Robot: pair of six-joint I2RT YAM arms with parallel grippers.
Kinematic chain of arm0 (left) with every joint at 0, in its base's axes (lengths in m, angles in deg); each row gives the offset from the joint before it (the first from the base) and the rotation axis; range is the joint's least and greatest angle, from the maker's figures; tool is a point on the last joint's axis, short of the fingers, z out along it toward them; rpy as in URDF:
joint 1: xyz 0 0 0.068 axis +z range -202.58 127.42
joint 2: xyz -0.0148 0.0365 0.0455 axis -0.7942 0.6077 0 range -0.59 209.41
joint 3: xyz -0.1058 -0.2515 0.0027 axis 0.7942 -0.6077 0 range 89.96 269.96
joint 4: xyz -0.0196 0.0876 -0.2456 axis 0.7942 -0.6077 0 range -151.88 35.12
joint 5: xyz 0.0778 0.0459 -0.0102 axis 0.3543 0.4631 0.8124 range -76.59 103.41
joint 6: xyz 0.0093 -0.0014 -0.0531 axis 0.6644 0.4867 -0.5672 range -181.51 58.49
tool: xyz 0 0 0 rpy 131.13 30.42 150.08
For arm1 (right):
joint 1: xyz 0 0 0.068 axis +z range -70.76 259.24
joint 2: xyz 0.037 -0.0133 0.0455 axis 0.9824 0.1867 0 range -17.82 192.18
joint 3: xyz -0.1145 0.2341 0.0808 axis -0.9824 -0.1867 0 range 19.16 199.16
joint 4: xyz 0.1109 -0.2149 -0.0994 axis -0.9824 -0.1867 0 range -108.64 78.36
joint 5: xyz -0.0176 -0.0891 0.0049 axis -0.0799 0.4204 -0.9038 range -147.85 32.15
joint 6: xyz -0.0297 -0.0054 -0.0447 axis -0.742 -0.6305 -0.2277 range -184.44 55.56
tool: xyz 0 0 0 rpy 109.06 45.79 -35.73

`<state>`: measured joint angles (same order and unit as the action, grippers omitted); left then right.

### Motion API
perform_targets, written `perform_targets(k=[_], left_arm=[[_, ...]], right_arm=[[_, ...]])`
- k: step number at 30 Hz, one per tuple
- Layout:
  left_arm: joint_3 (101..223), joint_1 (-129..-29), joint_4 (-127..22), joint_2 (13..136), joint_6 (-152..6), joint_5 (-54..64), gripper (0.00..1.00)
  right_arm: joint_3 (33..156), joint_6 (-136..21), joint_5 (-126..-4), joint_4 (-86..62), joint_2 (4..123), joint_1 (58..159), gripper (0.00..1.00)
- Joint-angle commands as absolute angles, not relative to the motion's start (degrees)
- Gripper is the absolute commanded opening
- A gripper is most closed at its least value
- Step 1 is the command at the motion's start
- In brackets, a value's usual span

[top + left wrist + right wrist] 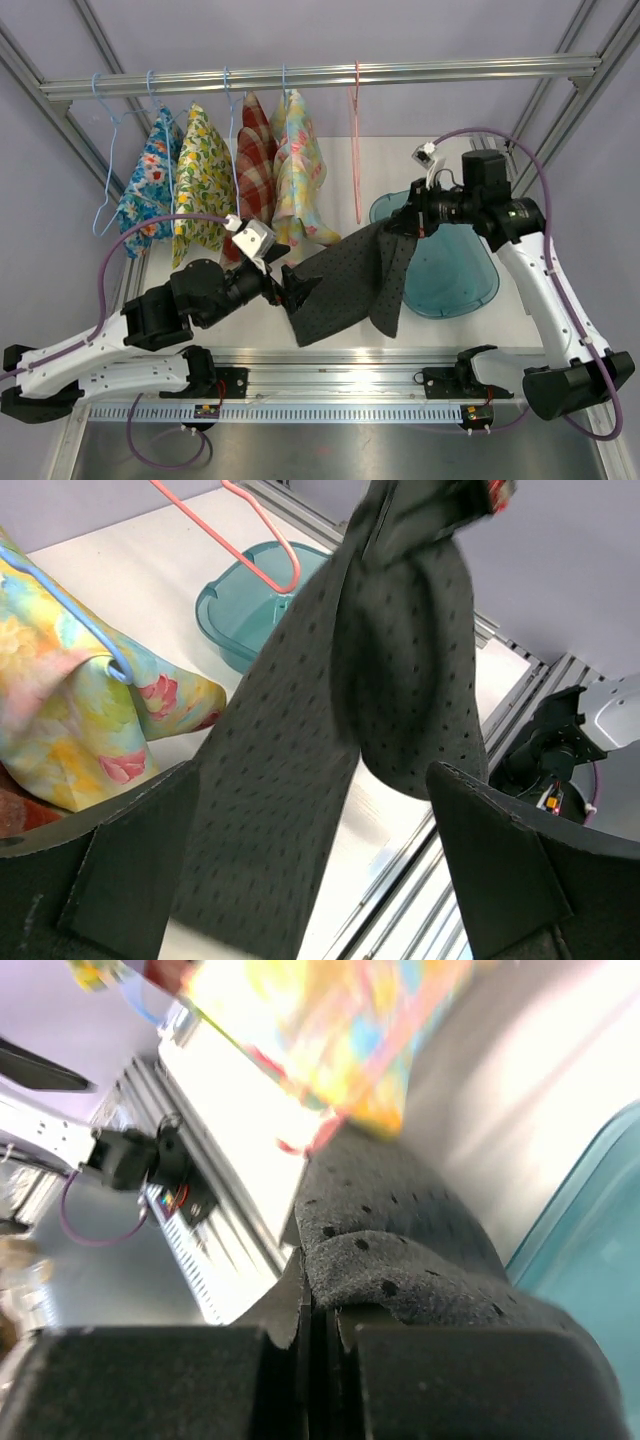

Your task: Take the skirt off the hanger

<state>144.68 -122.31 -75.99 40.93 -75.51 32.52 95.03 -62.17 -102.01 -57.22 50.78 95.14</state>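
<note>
The dark grey dotted skirt (345, 280) hangs in the air between the two arms, off the pink hanger (356, 150), which dangles bare from the rail. My right gripper (402, 222) is shut on the skirt's upper edge (400, 1230), the fabric pinched between its fingers (320, 1305). My left gripper (295, 287) is at the skirt's lower left part and stands open. In the left wrist view its fingers are spread wide (312, 780) and the skirt (290, 760) hangs between them. The pink hanger (250, 530) shows behind the cloth.
A teal basin (450, 270) sits on the table under my right arm, also in the left wrist view (240, 610). Several patterned garments (200, 180) hang on blue hangers from the metal rail (320, 75) at the left. Frame posts stand at both sides.
</note>
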Motion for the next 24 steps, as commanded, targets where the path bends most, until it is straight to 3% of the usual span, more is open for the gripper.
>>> perform_targets(k=[1,24], left_arm=[[144.8,-122.63,-73.43,39.23,-75.05,34.06,0.99],[146.38,-122.54,-73.69,36.5,-71.01,35.03,0.99]], right_arm=[[102.29,-68.58,-107.17,-58.58,47.67,93.04,0.0],[117.85,-64.09,-87.75,-56.38,41.77,91.63,0.0]])
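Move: The right hand already holds the skirt. The teal basin it is bound for has its middle about 12 cm to this hand's right, some 5 cm ahead and 14 cm down. The empty pink hanger hangs about 12 cm ahead, 8 cm left and 10 cm up; the pastel floral cloth is some 8 cm ahead, 15 cm left and 5 cm up. From the open left hand the basin is roughly 28 cm right, 15 cm ahead and 17 cm down. Upward, quickest at first, the right hand hoists the skirt some 14 cm, drifting about 4 cm right towards the basin's side, fingers still shut on the cloth, while the wrist turns about 30 degrees, tipping up and swinging a little clockwise. The empty left hand eases about 2 cm up and 2 cm left, away from the skirt, fingers staying wide open. ##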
